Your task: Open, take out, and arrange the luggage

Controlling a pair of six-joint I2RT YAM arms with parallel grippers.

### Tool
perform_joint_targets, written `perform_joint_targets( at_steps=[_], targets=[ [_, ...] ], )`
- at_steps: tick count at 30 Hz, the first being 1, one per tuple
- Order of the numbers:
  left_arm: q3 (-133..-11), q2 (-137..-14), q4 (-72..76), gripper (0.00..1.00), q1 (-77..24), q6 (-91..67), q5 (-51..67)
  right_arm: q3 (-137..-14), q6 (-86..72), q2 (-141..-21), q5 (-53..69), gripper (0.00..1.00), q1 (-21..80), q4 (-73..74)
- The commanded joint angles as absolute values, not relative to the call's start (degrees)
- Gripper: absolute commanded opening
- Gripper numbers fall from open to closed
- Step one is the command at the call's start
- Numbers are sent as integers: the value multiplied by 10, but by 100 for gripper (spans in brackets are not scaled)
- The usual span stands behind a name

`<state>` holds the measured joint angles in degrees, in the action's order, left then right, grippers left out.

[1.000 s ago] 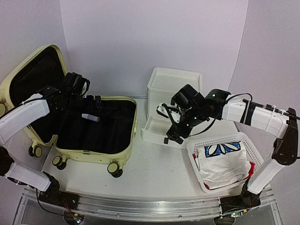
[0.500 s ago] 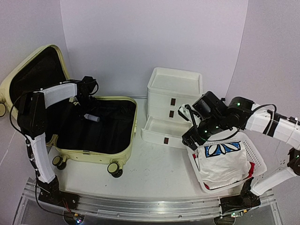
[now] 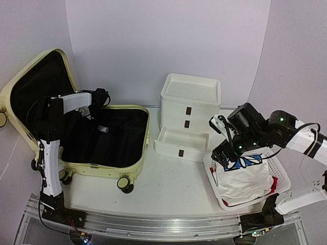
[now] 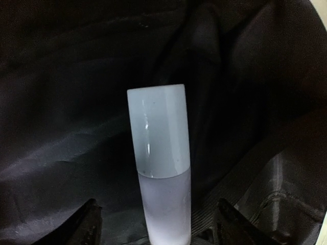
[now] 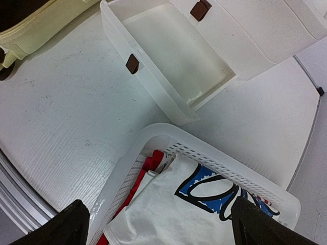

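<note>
The luggage (image 3: 134,166), a pale yellow-green suitcase, lies open at the left with its lid propped up and its black lining (image 4: 76,102) showing. A small pale tube (image 3: 103,129) with a bluish cap lies on the lining. My left gripper (image 3: 97,115) reaches into the case. In the left wrist view the tube (image 4: 161,168) has its near end between the fingertips of that gripper (image 4: 161,224), which stand apart with gaps on both sides. My right gripper (image 3: 225,153) hangs open over the basket's far-left corner, holding nothing (image 5: 163,224).
A white three-drawer box (image 3: 190,97) stands at centre back, its lowest drawer (image 5: 168,56) pulled out and bare. A white mesh basket (image 3: 276,163) at the right holds a white shirt with a blue print (image 5: 194,204) over red cloth (image 5: 153,163). The suitcase corner (image 5: 30,25) shows upper left.
My left arm has folded in and brought its gripper down over the tube in the suitcase. The right gripper has swung away from the open drawer to above the basket.
</note>
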<state>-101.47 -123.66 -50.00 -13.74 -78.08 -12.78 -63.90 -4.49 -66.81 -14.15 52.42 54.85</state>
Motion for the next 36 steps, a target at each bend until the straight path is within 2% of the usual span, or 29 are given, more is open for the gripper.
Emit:
perform_joint_targets(
  at_steps=[1, 7, 14, 19, 25, 29, 33, 36],
  targets=[
    [-1038, -1251, -508, 71, -127, -832, -119, -633, -55, -644, -159, 98, 526, 549],
    [-1055, -1270, -507, 67, -118, -841, -101, -641, -55, -645, -156, 98, 525, 557],
    [-1055, -1258, -501, 45, -114, -833, -91, -646, -70, -643, -152, 98, 526, 574],
    [-1016, -1207, -472, 30, -115, -796, -81, -649, -75, -642, -151, 98, 525, 574],
    [-942, -1087, -414, 25, -138, -720, -80, -653, -71, -648, -157, 98, 525, 574],
    [-869, -984, -285, 28, -189, -538, -50, -649, -84, -645, -204, 98, 525, 575],
    [-742, -872, -43, 29, -254, -232, 116, -630, -132, -613, -275, 98, 525, 578],
    [-725, -854, -3, 29, -288, -32, 270, -616, -150, -575, -287, 98, 525, 571]
  ],
)
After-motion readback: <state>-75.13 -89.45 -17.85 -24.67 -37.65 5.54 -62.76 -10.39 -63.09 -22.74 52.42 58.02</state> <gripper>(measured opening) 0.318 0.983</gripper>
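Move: The bottle lies on the suitcase floor between my open left fingertips, its middle almost straight below, about 3 cm down, its white cap to the right. From that hand, the suitcase's right rim is some 25 cm right and level ahead-wise, its far rim about 11 cm ahead and level sideways; the open drawer sits roughly 42 cm right and 8 cm back. From my right hand the bottle is about 54 cm left, 23 cm ahead and 16 cm lower. I sink my left hand about 2 cm over the bottle and close the fingers, pinching it near the cap's joint. Then I lift it fast, roughly 20 cm, swinging it right towards the open drawer and a little back, while the wrist turns some 55 degrees clockwise and tips the fingers up outward. My empty right hand, still open over the basket, drifts about 3 cm to the right. ##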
